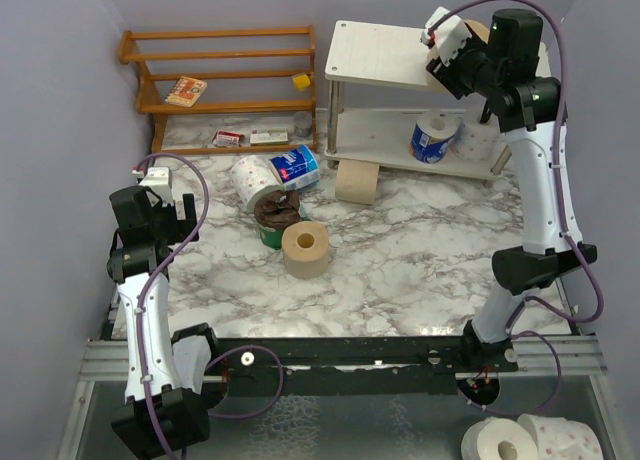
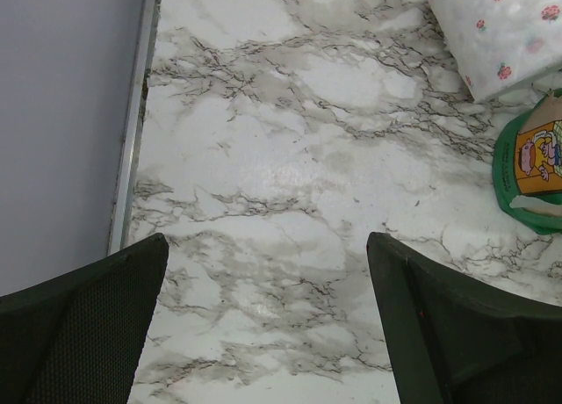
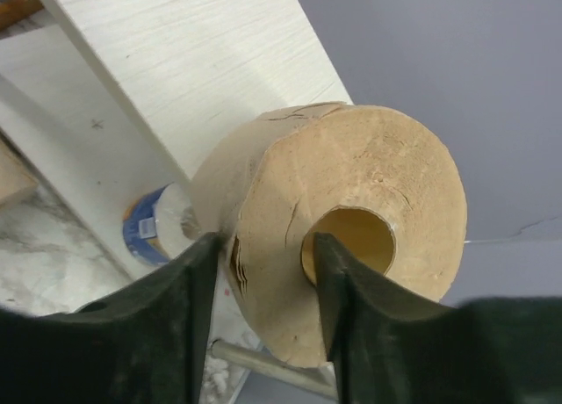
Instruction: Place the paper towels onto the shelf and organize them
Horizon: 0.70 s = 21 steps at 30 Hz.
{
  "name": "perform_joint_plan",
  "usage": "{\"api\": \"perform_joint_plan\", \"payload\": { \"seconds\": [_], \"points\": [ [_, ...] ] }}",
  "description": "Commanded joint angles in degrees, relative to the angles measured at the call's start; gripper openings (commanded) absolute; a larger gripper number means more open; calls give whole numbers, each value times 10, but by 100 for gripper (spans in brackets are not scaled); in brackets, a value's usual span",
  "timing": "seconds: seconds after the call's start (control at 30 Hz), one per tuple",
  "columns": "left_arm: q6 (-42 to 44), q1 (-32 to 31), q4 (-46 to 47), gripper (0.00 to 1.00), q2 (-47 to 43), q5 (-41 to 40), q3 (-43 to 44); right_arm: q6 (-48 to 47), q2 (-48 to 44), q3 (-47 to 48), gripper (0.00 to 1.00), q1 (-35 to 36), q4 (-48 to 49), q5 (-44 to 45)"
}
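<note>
A tan paper towel roll [image 3: 369,184] lies at the right end of the white shelf's [image 1: 380,50] top tier. My right gripper [image 3: 266,241] is open around its wall: one finger in the hollow core, the other just off the dented outer side. A blue-wrapped roll [image 1: 434,137] and a white pink-dotted roll [image 1: 478,140] stand on the lower tier. On the table lie two tan rolls [image 1: 306,248] [image 1: 357,182], a blue-wrapped roll [image 1: 296,167] and a pink-dotted roll [image 1: 252,180]. My left gripper [image 2: 268,241] hangs open over bare marble at the left, holding nothing.
A green and brown snack bag [image 1: 275,215] sits among the rolls on the table. The orange wooden rack [image 1: 225,75] stands at the back left with small items on it. Two more rolls [image 1: 525,438] lie below the table's near right corner. A wall [image 2: 61,132] borders the left.
</note>
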Motion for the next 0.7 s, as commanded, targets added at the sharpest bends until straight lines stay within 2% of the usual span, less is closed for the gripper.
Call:
{"api": "perform_joint_plan", "payload": {
  "seconds": [0.0,0.07,0.1,0.23,0.4,0.53,0.57,0.6,0.67],
  "points": [
    [3,4,7,99,-5,7,-3,-8,31,7,60,-10,27,18],
    [3,4,7,99,-6,7,-3,-11,35,11,74,-10,41,31],
    [3,4,7,99,-5,7,-3,-15,36,6,77,-10,49,36],
    [2,4,7,99,-9,6,-3,-26,32,-25,77,-10,85,55],
    [2,4,7,99,-9,7,-3,-49,6,-104,77,-10,210,87],
    [4,4,7,99,-5,10,-3,-61,27,-76,78,-9,273,109],
    [3,4,7,98,-4,10,-3,-64,37,-58,82,-9,280,113],
    [3,4,7,98,-3,9,-3,-67,47,-36,95,-8,281,116],
    [3,4,7,98,-4,9,-3,-85,67,1,99,1,279,125]
  ]
}}
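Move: The brown paper towel roll sits at the right hand, one finger inside its core: its middle is about 6 cm ahead, 2 cm right and 4 cm lower, over the top shelf. On the lower shelf, some 30 cm below the hand, the blue-wrapped roll stands about 2 cm ahead and 2 cm right, the flowered roll 2 cm ahead and 9 cm right. From the left hand, the brown roll is about 22 cm ahead, 45 cm right and 18 cm higher. Forward over the top shelf goes the right hand, about 7 cm and drifting slightly right, its already opening fingers spreading nearly full wide and letting go of the brown roll's wall. The finger comes out of the core, and the spread fingers end up either side of the roll as the wrist tips up and swings a little clockwise, some 15 degrees in all. ##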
